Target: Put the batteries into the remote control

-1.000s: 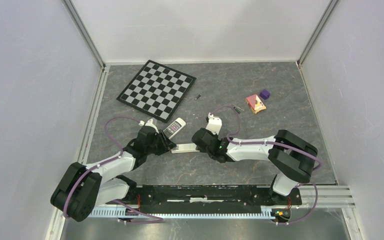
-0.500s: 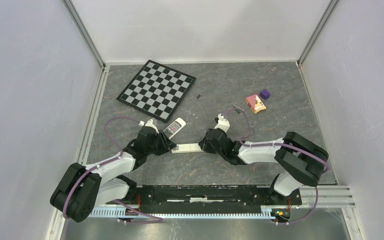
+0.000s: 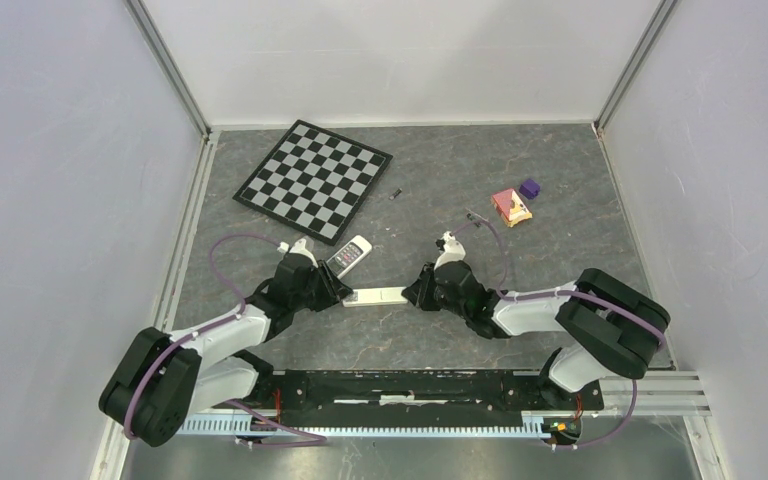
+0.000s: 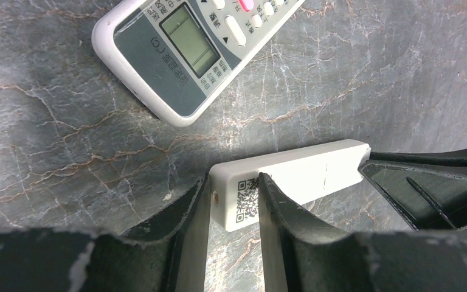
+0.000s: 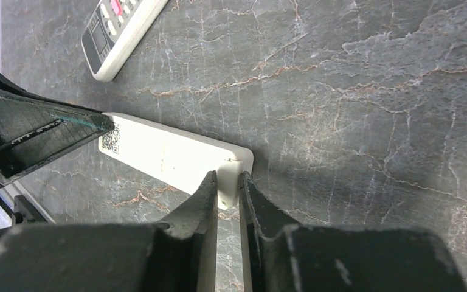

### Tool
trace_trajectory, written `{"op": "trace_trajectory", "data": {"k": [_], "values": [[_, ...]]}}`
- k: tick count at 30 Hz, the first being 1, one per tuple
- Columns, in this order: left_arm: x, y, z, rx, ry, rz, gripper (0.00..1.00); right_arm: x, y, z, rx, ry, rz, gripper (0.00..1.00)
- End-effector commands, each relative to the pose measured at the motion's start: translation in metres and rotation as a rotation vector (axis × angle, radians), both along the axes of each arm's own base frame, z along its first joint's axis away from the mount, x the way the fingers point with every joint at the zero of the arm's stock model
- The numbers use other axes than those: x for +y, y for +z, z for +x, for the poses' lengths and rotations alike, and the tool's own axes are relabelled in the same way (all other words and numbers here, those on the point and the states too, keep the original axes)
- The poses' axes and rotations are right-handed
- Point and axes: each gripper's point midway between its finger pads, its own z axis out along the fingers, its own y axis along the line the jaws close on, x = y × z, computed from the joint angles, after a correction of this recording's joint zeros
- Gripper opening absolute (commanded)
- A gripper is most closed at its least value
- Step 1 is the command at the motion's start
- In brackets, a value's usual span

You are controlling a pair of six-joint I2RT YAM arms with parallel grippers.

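A slim white remote control lies back up on the stone-pattern table, a QR label at its left end. My left gripper is shut on that left end. My right gripper is nearly shut at the corner of the right end, its fingers not gripping the white body. Two tiny dark batteries lie farther back, one by the chessboard and one near my right arm's cable.
A second remote with a screen and buttons lies face up just behind my left gripper. A chessboard sits at the back left. An orange-pink block and a purple cube lie at the back right.
My right gripper shifted a little at the slim remote's right end and its jaws narrowed at the corner. My left gripper and the remote stayed put.
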Motion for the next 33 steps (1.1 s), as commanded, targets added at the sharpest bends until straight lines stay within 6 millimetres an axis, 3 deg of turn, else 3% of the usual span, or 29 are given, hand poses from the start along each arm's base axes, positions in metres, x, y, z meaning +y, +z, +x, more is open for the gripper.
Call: {"op": "trace_trajectory", "data": {"k": [1,5,11,18,24,33], "values": [[-0.003,-0.017,-0.028,0.108,-0.057,0.013,0.39,-0.031,-0.063,-0.072,0.246,0.229,-0.23,0.22],[-0.002,-0.016,-0.028,0.105,-0.059,0.019,0.39,-0.046,-0.066,-0.061,0.233,0.185,-0.334,0.31],[0.0,-0.016,-0.028,0.099,-0.058,0.025,0.39,-0.052,-0.065,-0.047,0.216,0.173,-0.449,0.3],[-0.001,-0.015,-0.027,0.096,-0.063,0.031,0.39,-0.067,-0.075,-0.049,0.253,0.166,-0.559,0.29],[-0.002,-0.014,-0.025,0.092,-0.066,0.032,0.39,-0.09,-0.075,-0.04,0.223,0.104,-0.675,0.39],[-0.003,-0.015,-0.024,0.097,-0.072,0.037,0.39,-0.086,-0.057,-0.025,0.172,0.085,-0.737,0.46]]}}
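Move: The battery cover on the white remote control has its middle some 3 cm left of the right hand, about level fore and aft and 1 cm lower. The remote control's own middle lies about 7 cm to that hand's left, also level, and the second remote some 13 cm left and 9 cm ahead of it. From the left hand, set at the far end, the cover is roughly 11 cm to the right, level fore and aft. The battery cover's outer end is where the right fingers work: they open from nearly shut to just under half, one tip over the cover and the other beyond the remote control's end. That hand eases back about half a centimetre, then forward some 1.5 cm, dipping slightly on the way, while its wrist rolls nearly 20 degrees, left side down. The left hand stays at the opposite end. ##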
